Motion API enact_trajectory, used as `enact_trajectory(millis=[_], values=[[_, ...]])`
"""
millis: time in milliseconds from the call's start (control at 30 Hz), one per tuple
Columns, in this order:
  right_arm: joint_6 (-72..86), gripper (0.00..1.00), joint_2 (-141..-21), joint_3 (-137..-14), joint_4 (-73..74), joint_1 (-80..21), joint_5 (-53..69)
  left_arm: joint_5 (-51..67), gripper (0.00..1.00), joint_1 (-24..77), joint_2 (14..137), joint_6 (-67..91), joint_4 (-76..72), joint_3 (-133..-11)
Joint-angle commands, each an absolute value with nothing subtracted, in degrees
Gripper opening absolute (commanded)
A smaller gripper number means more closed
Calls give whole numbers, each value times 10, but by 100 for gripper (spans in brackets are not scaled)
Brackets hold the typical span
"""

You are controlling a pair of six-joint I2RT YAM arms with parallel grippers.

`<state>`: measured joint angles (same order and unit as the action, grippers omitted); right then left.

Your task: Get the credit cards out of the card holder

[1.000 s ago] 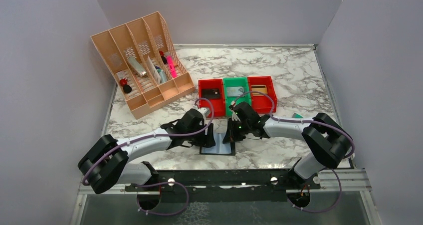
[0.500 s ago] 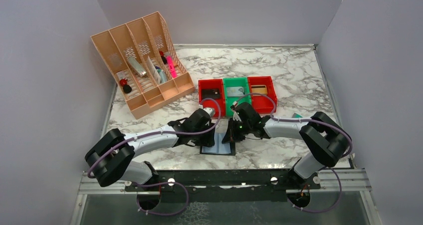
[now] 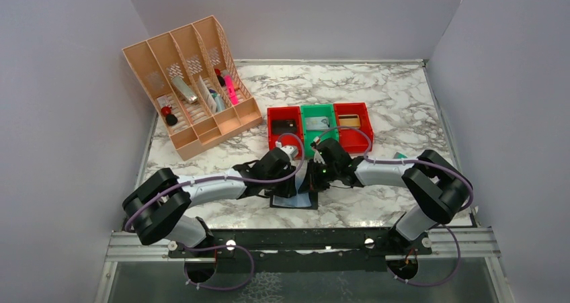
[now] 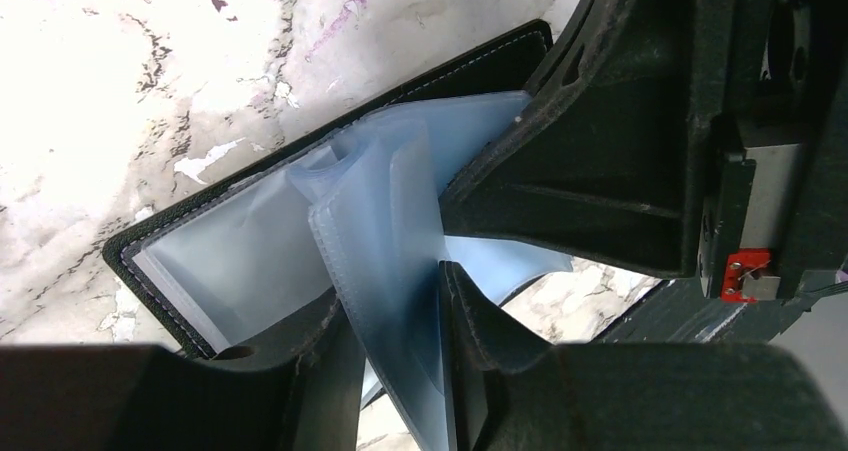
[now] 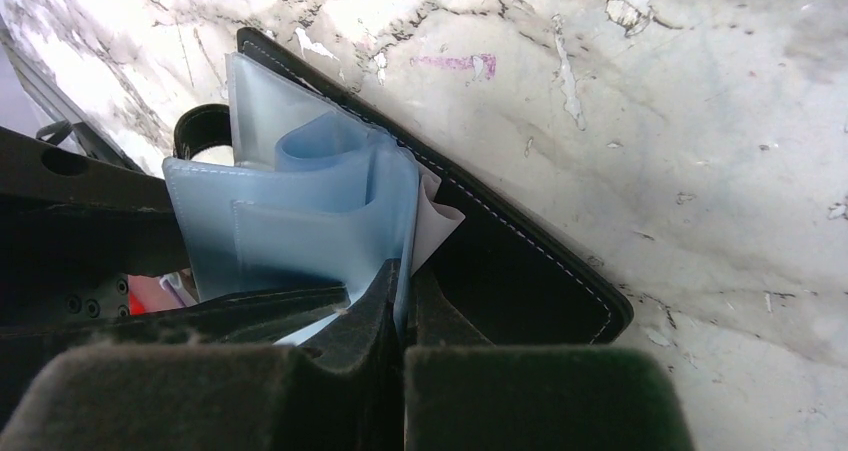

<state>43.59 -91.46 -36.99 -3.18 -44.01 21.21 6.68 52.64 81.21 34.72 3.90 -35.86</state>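
Note:
The card holder [image 3: 294,201] lies open near the table's front, black cover down, its pale blue plastic sleeves [image 4: 385,211] standing up. My right gripper [image 5: 403,291] is shut on the edge of one sleeve [image 5: 300,231], holding it upright. My left gripper [image 4: 400,281] straddles another sleeve leaf, jaws narrowed but still apart, the leaf lying against the right finger [image 4: 480,321]. In the top view both grippers, left [image 3: 296,182] and right [image 3: 313,181], meet over the holder. A pale corner [image 5: 438,219] pokes out behind the sleeves. No credit cards show plainly.
Just behind the holder stand three small bins: red [image 3: 285,127], green [image 3: 319,123], red [image 3: 351,121]. A peach desk organizer [image 3: 195,88] with several items fills the back left. A small teal block [image 3: 401,156] lies at the right, by the right arm.
My left arm has reached further right onto the holder and its jaws have narrowed around a sleeve leaf. The right gripper has held still, shut on its sleeve.

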Motion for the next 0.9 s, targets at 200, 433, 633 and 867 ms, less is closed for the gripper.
enact_trajectory(millis=[200,433,633,867], values=[[413,7,-893,-379,26,-446,152,-1,58,531,765,346,136,-379],[384,38,-804,-411,120,-446,60,-68,68,531,692,343,196,-394],[374,49,-743,-449,235,-446,-72,-99,70,530,652,348,212,-387],[367,42,-689,-392,75,-446,112,-128,70,530,618,353,212,-377]])
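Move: Over the open card holder, both hands are at its upright plastic sleeve. The holder's middle is roughly 1 cm to the right of the left hand and 1 cm back, 3 cm below; from the right hand it is about 4 cm left, 1 cm back and 2 cm down. From the left hand, the left red tray lies some 18 cm ahead and 2 cm left, while the green tray is as far ahead but 8 cm right. Letting go of the sleeve it still pinches, the right hand opens about halfway and rises nearly 9 cm, drawing off to the right and forward as its fingertips swing some 20 degrees outward. The left fingers, already loosely either side of the sleeve, spread wide; that hand first slides left off it, then climbs about 6 cm while going on left to 5 cm, drifting a little forward. ##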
